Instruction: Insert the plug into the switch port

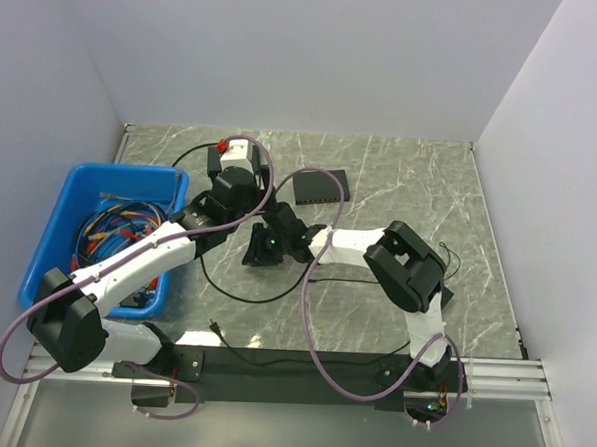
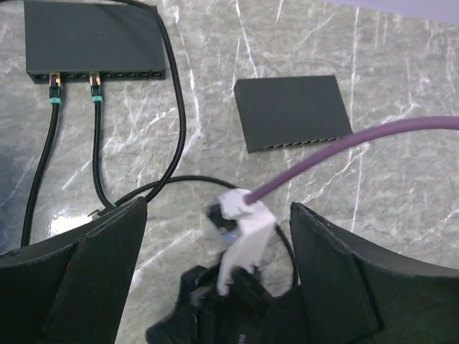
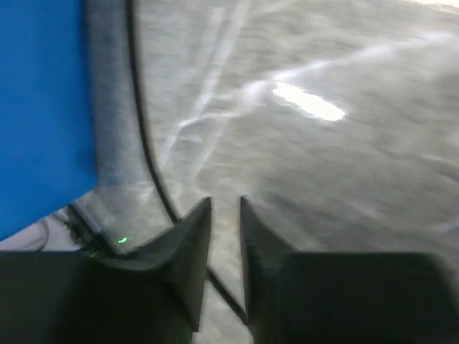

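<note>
Two small black switch boxes lie on the marble table. One (image 2: 93, 43) has a row of ports with two black cables plugged in. The other (image 2: 294, 111) (image 1: 320, 188) has its port row free. A tiny dark plug (image 1: 213, 326) ends a thin black cable on the table near the front edge. My right gripper (image 3: 225, 201) (image 1: 267, 244) hovers low over the table, its jaws a narrow gap apart, with a black cable (image 3: 147, 154) running under them. My left gripper (image 2: 219, 208) (image 1: 226, 170) hangs high above it, wide open and empty.
A blue bin (image 1: 58, 221) full of coloured wires stands at the left, its wall (image 3: 43, 107) close beside the right gripper. A loop of black cable (image 1: 244, 299) lies in front of the grippers. White walls close the table on three sides.
</note>
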### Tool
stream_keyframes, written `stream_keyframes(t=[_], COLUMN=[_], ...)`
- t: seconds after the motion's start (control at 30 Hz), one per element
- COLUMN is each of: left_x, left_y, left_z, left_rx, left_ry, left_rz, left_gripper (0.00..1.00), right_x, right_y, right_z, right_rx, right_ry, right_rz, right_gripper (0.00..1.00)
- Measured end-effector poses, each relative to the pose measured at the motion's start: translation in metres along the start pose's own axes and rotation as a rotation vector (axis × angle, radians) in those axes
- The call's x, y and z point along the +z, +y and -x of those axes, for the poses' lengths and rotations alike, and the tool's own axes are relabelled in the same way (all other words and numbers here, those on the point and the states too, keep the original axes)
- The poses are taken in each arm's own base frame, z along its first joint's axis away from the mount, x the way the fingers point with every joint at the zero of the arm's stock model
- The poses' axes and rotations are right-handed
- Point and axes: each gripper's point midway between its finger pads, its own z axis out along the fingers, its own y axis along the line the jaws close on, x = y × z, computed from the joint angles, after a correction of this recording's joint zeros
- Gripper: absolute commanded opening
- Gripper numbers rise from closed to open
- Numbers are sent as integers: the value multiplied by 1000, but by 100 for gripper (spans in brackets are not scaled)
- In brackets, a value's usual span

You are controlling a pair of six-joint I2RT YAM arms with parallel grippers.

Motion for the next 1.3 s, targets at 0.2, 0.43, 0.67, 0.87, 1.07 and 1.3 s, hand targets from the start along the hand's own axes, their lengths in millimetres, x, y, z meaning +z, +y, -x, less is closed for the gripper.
stream_keyframes(t=[0.2,0.43,0.67,0.87,1.07,1.3], left_x=[3,6,6,6,5,5], left_y=[5,12,18,20,23,23], left_z=[-14,-29,-44,-49,-55,-57], left_rx=[11,21,14,10,14,10], left_ry=[27,54,79,82,92,96], left_rz=[14,28,40,38,40,41], left_gripper=[86,86,86,86,86,86], right_x=[-43,-158,-184,-181,-183,-165], right_y=[-38,-30,-71,-128,-131,-126], right_z=[-8,40,32,-9,-17,-27], right_rx=[-69,-222,-292,-334,-404,-456], right_ry=[-59,-353,-331,-129,-58,10], right_rz=[-166,-289,-492,-692,-688,-613], right_gripper=[55,60,63,64,65,64])
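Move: The thin cable's power plug lies roughly 15 cm to the right hand's right, 3 cm back and 4 cm below it. The loose ethernet plug is about 10 cm ahead of that hand and 3 cm left; the right-hand switch some 22 cm ahead and 19 cm right. From the left hand the power plug is about 14 cm right, 11 cm back and 22 cm down. Right hand arcs up, then down, some 20 cm right towards the power plug, opening; left sinks 6 cm. ##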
